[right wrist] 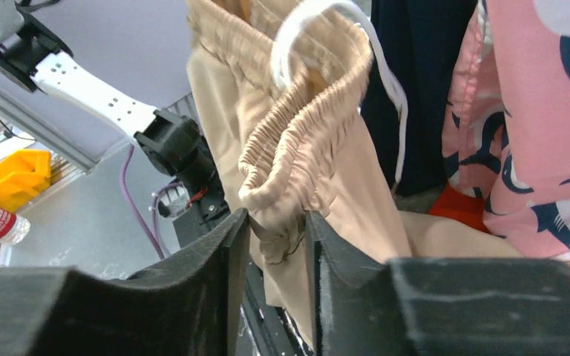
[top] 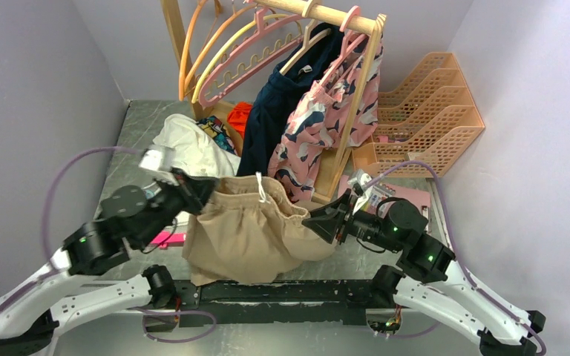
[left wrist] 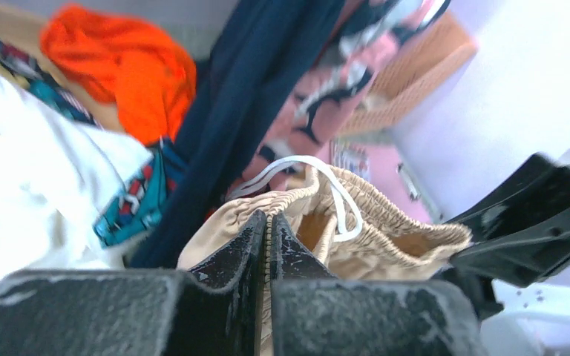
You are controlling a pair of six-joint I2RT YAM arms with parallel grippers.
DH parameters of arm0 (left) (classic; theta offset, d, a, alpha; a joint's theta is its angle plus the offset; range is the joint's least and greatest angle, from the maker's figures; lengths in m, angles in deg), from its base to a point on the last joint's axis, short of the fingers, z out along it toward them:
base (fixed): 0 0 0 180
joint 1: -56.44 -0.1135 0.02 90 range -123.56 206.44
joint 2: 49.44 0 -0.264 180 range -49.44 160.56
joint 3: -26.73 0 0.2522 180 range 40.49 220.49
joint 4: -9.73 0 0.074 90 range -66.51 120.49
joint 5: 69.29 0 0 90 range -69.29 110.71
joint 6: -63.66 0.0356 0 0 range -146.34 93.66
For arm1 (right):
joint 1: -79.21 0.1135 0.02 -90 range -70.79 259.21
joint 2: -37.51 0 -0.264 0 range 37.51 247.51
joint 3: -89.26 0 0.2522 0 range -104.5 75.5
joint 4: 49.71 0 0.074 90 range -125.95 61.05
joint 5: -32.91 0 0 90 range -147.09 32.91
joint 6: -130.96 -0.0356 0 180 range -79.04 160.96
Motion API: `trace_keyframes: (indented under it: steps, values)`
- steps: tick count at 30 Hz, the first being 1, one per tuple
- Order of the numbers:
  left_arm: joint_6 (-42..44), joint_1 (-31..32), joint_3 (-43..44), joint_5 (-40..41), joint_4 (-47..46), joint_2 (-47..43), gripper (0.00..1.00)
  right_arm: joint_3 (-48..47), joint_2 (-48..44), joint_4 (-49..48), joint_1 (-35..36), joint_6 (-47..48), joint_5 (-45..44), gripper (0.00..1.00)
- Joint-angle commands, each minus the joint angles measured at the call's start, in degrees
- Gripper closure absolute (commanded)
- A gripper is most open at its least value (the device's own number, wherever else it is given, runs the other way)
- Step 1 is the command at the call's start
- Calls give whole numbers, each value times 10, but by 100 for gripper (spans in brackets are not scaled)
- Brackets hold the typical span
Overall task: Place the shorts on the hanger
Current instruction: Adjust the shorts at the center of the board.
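The tan shorts (top: 245,230) hang between my two grippers above the table's front, waistband up, with the white drawstring (top: 261,187) looped at the top. My left gripper (top: 206,189) is shut on the left end of the elastic waistband (left wrist: 297,200), the fabric pinched flat between its fingers. My right gripper (top: 310,221) is at the waistband's right end; in the right wrist view its jaws stand apart with bunched fabric (right wrist: 278,222) loose between them. The pink hanger (top: 256,48) hangs on the wooden rail at the back, left of the clothes.
A wooden rack (top: 356,96) holds a navy garment (top: 274,111), a pink patterned garment (top: 326,119), and orange and yellow hangers (top: 193,52). White cloth (top: 189,148) and orange cloth (top: 239,115) lie behind the shorts. A peach tiered organizer (top: 430,111) stands at the back right.
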State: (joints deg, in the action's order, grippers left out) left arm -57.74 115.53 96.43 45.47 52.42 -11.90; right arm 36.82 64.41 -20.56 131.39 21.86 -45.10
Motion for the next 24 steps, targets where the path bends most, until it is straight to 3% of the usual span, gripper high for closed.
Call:
trace_keyframes:
  steps: [1, 9, 15, 21, 24]
  values:
    - [67, 3, 32, 66, -3, -46, 93, -11, 11, -35, -1, 0, -19, 58]
    - [2, 3, -61, 90, 29, -97, 93, 101, -28, -74, -1, -113, -71, 34]
    - [-17, 3, -88, 100, 45, -100, 93, 79, 29, -40, -1, -124, -84, 31]
    - [-9, 3, -88, 100, 35, -92, 93, 31, 136, -64, 4, -133, 3, 25]
    - [-6, 3, -85, 100, 30, -83, 93, 10, 178, -66, 66, -126, -42, 24]
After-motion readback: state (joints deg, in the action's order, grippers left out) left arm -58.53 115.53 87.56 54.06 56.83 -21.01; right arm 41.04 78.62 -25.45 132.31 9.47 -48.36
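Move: My left hand still pinches one end of the waistband; the beige shorts hang with their middle about 5 cm nearer my base, 7 cm to its right and 12 cm below. The navy pants' lower end is some 7 cm ahead, 7 cm right and 19 cm below; the white garment, 20 cm ahead, 11 cm left and 22 cm below. From my right hand, at the waistband's other end, the shorts' middle is about 15 cm left, 1 cm ahead and 8 cm below. I keep my left pinch on the waistband and flick it up and to the left by about 4.5 cm each, then lower it to finish some 5 cm below where it began. My right fingers, already parting, open wide and free the other end; that hand sinks about 7.5 cm, easing forward, then left towards the beige shorts, its fingertips tipping downward. ##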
